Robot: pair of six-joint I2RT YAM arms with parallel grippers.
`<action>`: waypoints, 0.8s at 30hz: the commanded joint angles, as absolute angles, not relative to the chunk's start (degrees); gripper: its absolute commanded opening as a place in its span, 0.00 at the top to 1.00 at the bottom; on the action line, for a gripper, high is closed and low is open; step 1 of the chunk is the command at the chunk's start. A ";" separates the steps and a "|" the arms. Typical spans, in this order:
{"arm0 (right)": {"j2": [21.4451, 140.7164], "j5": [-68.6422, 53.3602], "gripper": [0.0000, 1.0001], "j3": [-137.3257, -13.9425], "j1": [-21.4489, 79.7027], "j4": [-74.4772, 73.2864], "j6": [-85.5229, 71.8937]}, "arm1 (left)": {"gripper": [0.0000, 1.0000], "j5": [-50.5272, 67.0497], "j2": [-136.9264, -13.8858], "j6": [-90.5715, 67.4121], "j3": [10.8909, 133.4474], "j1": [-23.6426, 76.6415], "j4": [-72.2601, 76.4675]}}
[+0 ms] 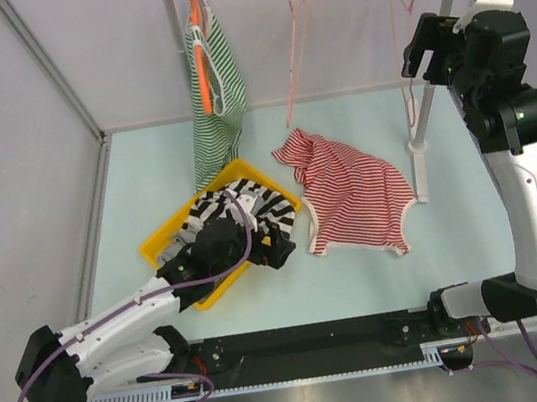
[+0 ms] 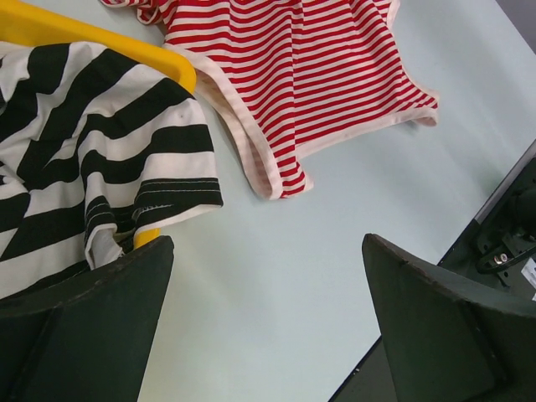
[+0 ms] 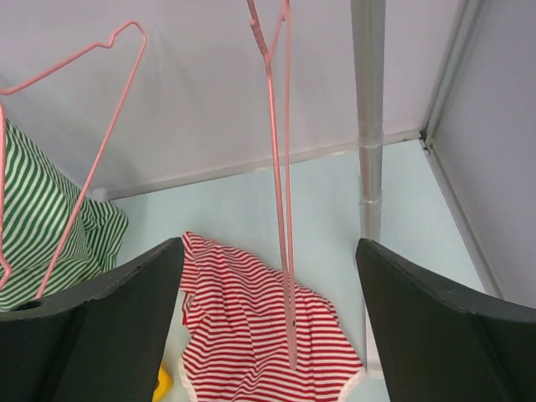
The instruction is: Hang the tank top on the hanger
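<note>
The tank top [image 1: 354,198], with fine red and white stripes, lies crumpled on the table right of the basket; it also shows as the tank top [image 2: 318,75] and the tank top [image 3: 251,335] in the wrist views. Two pink wire hangers hang on the rail. The right hanger [image 1: 406,89] hangs edge-on just ahead of my right gripper [image 1: 420,49]; in the right wrist view this hanger [image 3: 280,167] lines up between the open jaws of the right gripper [image 3: 270,251]. My left gripper [image 1: 278,250] stands open and empty low over bare table at the basket's corner, short of the top's hem, also seen as the left gripper [image 2: 268,243].
A yellow basket [image 1: 168,241] holds a black-and-white striped garment [image 2: 92,159]. A green-and-white striped top [image 1: 215,98] hangs on an orange hanger [image 1: 197,50] at the rail's left end. The second pink hanger [image 1: 292,56] hangs mid-rail. The rack's post [image 1: 430,96] stands beside the right arm.
</note>
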State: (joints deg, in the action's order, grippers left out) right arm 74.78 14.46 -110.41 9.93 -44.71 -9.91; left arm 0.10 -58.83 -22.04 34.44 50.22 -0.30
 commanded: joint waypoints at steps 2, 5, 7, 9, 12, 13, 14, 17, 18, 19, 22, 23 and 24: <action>78.31 0.61 0.12 -111.19 4.49 -42.81 -8.96 | 0.01 -2.02 -55.46 -22.94 33.31 49.57 0.44; 79.27 -2.37 0.12 -109.69 2.11 -41.57 -9.67 | 0.01 -2.20 -55.55 -22.85 33.13 49.31 -1.67; 80.06 -3.34 0.13 -109.43 0.97 -41.14 -9.93 | 0.00 -2.02 -55.55 -23.03 33.13 49.39 -1.76; 80.94 -4.83 0.15 -108.73 0.62 -40.52 -10.11 | 0.01 -1.67 -55.63 -23.29 33.05 49.39 -1.50; 82.70 -4.57 0.19 -108.55 0.53 -40.43 -10.11 | 0.01 -1.84 -55.55 -23.55 32.87 49.31 -1.23; 83.31 -4.66 0.20 -108.46 0.53 -40.60 -10.02 | 0.01 -1.85 -55.63 -23.55 32.87 49.31 -1.32; 84.02 -5.01 0.24 -108.46 0.53 -40.61 -10.11 | 0.00 -1.85 -55.55 -23.82 32.87 49.31 -1.32; 84.90 -4.49 0.33 -108.28 0.70 -40.52 -10.11 | 0.01 -1.93 -55.55 -24.26 32.52 49.31 -1.23; 85.25 -4.13 0.35 -108.28 0.62 -40.52 -10.02 | 0.01 -1.93 -55.63 -24.26 32.52 49.31 -0.97; 85.51 -3.96 0.35 -108.28 0.70 -40.52 -10.19 | 0.01 -1.93 -55.63 -24.34 32.43 49.31 -1.14; 86.30 -3.25 0.51 -108.81 0.53 -40.78 -9.93 | 0.01 -1.76 -55.98 -24.52 32.43 49.31 -1.14; 86.48 -3.08 0.68 -109.16 0.61 -40.87 -9.93 | 0.01 -1.76 -55.99 -24.61 32.43 49.31 -1.06; 86.66 -3.08 0.77 -109.51 0.79 -41.04 -9.84 | 0.00 -1.67 -56.07 -24.52 32.43 49.31 -1.05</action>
State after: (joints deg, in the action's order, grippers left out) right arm 86.48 -3.46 -107.96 0.67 -42.15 -10.22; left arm -1.34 -56.45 -23.55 32.69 49.71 -1.91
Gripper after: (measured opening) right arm 0.382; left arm 0.994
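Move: The right-hand hanger hangs nearly edge-on ahead of the open right gripper, its middle about 11 cm forward, straight ahead and 9 cm lower. The rack's right post stands 12 cm ahead and 7 cm to the right; the middle hanger hangs 12 cm ahead and 24 cm to the left. The tank top lies spread on the table, about level, 12 cm left and some 46 cm below. From the left gripper the right-hand hanger is about 25 cm ahead, 35 cm right and 24 cm higher. Sink the right gripper about 8 cm while reaching nearly as far forward, so the edge-on hanger comes in between its open fingers, left of the post. Tip the fingers down some 10 degrees on the way and turn them slightly counter-clockwise, then begin closing them about the hanger's wire, past halfway shut. ##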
